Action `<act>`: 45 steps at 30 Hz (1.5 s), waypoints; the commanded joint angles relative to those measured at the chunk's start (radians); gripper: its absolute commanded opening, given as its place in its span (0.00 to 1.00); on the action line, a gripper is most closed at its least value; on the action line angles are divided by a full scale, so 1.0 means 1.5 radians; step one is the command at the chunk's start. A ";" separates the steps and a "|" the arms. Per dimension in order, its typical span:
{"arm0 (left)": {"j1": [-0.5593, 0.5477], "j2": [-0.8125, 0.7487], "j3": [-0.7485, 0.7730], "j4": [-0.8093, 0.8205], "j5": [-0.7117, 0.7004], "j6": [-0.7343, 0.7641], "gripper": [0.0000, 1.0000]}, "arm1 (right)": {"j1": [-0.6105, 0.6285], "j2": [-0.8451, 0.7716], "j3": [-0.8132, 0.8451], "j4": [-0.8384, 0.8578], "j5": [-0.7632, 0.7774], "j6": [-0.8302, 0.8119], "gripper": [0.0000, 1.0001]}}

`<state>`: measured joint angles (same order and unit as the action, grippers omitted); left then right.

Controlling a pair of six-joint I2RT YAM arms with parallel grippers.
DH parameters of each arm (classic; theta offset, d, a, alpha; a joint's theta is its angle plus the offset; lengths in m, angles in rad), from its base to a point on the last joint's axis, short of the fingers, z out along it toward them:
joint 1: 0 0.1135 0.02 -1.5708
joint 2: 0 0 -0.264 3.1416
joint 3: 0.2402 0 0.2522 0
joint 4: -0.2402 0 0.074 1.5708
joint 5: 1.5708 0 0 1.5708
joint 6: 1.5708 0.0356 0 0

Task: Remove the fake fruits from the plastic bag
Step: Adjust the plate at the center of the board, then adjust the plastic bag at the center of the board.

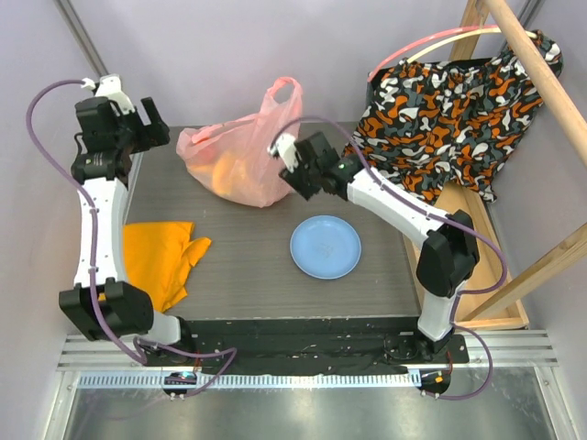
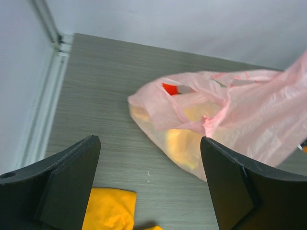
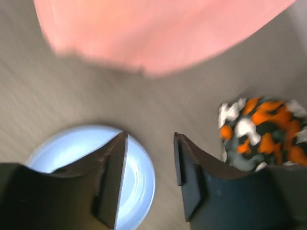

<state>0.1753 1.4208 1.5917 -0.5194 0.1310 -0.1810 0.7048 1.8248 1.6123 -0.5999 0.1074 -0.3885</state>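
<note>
The pink plastic bag lies at the back of the table, one handle loop standing up. Fake fruits show through its film as a yellow-orange mass and a red piece near the mouth. My right gripper hovers just right of the bag, its jaws open with nothing between them; the bag fills the top of its view. My left gripper hangs high at the table's back left, open wide and empty, the bag ahead of it.
A light-blue plate sits right of the table's middle. An orange cloth lies at the left edge. Patterned orange-black-white fabric drapes over a wooden frame at the back right.
</note>
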 commanded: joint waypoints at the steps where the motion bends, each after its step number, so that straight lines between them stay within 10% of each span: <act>1: -0.006 0.029 0.012 -0.032 0.138 0.030 0.90 | 0.002 0.020 0.168 0.055 -0.010 0.094 0.58; 9: -0.057 0.082 0.026 -0.019 0.186 0.183 0.89 | -0.001 0.108 0.311 0.114 0.059 0.122 0.83; 17: -0.146 0.122 0.022 -0.011 0.090 0.345 0.82 | -0.022 0.123 0.351 0.123 0.053 0.138 0.84; 23: -0.172 0.184 0.066 0.007 -0.065 0.365 0.52 | -0.022 0.138 0.374 0.164 0.083 0.110 0.82; 25: -0.172 0.189 0.082 0.008 -0.115 0.360 0.14 | -0.028 0.151 0.392 0.197 0.086 0.100 0.82; 27: -0.173 0.182 0.100 -0.001 -0.134 0.329 0.00 | -0.030 0.168 0.398 0.227 0.085 0.084 0.81; 45: -0.172 -0.142 -0.167 -0.147 0.090 0.100 0.00 | -0.035 0.143 0.428 0.207 0.015 0.303 0.80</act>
<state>-0.0841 1.1473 1.3979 -0.7380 0.2058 0.0353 0.6525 2.1071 2.2036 -0.2848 0.2096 -0.0635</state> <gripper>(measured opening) 0.018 0.799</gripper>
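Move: The left hand goes for the left edge of the plastic bag's mouth, about 6 cm ahead, 8 cm to its right and 11 cm below; the bag's full middle lies some 7 cm ahead, 22 cm right and 28 cm down, and the orange cloth 16 cm back, 2 cm right, 34 cm down. From the right hand, the bag's tall handle loop tops out about 18 cm ahead, 2 cm left and 13 cm above, while the plate sits 8 cm back, 1 cm left and 15 cm below. The open left hand sinks and swings about 11 cm right and some 6 cm forward onto the bag's left edge, turning some 30 degrees clockwise and rolling its left side up, shuts to pinch the film, then draws it back towards the robot about 15 cm while rising. Meanwhile the right hand leaves the plate, rising and reaching forward and a little left to the tall handle loop, opening wide and tipping its fingers up, and stays open close to the loop. ##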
